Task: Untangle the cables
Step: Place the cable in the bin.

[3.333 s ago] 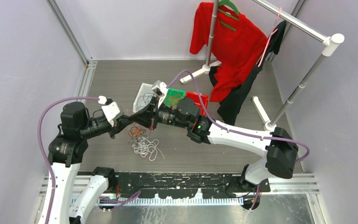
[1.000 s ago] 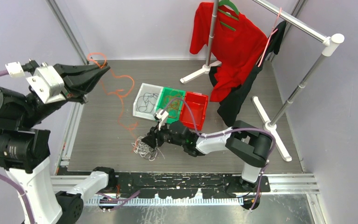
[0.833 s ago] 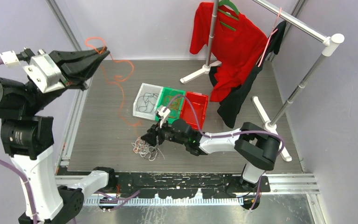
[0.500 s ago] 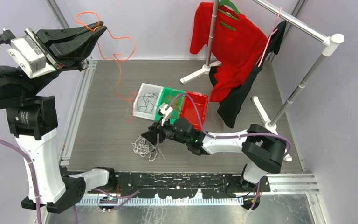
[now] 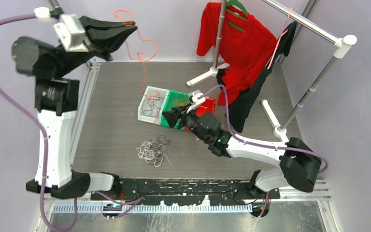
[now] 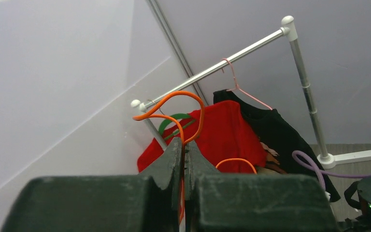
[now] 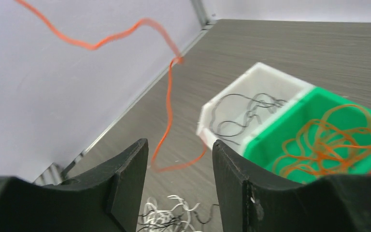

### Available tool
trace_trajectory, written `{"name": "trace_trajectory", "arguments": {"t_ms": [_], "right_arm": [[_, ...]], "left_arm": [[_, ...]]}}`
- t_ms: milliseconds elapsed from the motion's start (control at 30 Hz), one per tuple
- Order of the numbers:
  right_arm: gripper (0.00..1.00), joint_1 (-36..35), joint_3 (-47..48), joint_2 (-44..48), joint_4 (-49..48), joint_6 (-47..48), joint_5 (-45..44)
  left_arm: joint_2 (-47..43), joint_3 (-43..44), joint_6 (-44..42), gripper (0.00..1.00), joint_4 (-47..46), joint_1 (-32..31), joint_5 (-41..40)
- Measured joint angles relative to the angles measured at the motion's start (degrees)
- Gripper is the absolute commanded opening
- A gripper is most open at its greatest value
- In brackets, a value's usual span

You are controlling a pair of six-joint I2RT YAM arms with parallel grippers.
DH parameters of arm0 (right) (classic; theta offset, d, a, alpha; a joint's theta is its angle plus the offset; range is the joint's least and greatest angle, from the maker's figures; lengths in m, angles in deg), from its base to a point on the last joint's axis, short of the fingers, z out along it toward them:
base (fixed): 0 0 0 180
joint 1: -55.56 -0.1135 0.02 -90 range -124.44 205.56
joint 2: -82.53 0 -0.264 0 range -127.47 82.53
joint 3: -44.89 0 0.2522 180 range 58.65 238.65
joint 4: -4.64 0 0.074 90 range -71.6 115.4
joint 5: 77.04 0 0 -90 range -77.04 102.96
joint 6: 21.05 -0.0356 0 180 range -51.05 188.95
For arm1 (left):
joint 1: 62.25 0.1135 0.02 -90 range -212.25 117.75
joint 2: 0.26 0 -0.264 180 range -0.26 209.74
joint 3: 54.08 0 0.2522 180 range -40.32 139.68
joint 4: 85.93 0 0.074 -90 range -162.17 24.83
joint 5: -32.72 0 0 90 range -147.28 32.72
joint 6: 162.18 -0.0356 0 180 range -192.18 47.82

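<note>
A tangle of white and black cables (image 5: 150, 151) lies on the grey floor, also low in the right wrist view (image 7: 174, 212). My left gripper (image 5: 132, 27) is raised high at the back left, shut on one orange cable (image 5: 146, 72). That cable hangs in curls down to the white bin (image 5: 144, 114). In the left wrist view the orange cable (image 6: 174, 102) loops above the closed left gripper (image 6: 184, 145). My right gripper (image 5: 166, 116) hovers by the bins, open and holding nothing (image 7: 178, 147). The orange cable (image 7: 168, 99) dangles ahead of it.
The white bin (image 7: 285, 76) holds black cables, the green bin (image 7: 270, 145) holds orange ones, and a red bin (image 5: 207, 102) adjoins it. A clothes rack (image 5: 314, 79) with a red shirt (image 5: 236, 43) and a black garment stands at the back right, its feet on the floor.
The left arm swung higher and toward the back, and the orange cable now hangs free of the pile near the white bin. The right gripper left the pile and rose toward the bins.
</note>
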Motion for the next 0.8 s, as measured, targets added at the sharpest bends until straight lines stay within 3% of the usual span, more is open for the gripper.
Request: {"name": "trace_trajectory", "arguments": {"t_ms": [367,800], "right_arm": [[0.54,4.55,-4.35,4.26,6.86,-0.04,-10.19],[0.54,8.24,-7.93,6.4,8.04,-0.31,-12.13]], "left_arm": [[10.25,0.59,-5.6,0.0,3.37,-8.37,-0.79],[15.85,0.11,-12.04,0.0,3.65,-9.53,-1.44]]}}
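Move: My left hand has the orange cable pinched high up, its tail hanging over the white bin. The green bin lies about 25 cm ahead of that hand, 9 cm to its right and some 61 cm below; the white bin is 26 cm ahead and 3 cm left. From my right hand, empty and half open, the green bin is some 22 cm ahead, 3 cm right and 23 cm down, the red bin 20 cm ahead and 13 cm right. Keeping the orange cable pinched, I carry my left hand about 11 cm forward while lowering it some 9 cm and shifting it 8 cm right, towards the green bin, fingertips dipping slightly. Meanwhile my right hand swings about 10 cm right, away from the cable pile and towards the red bin, going a little forward and down, and turns some 20 degrees clockwise, still half open and touching nothing. ##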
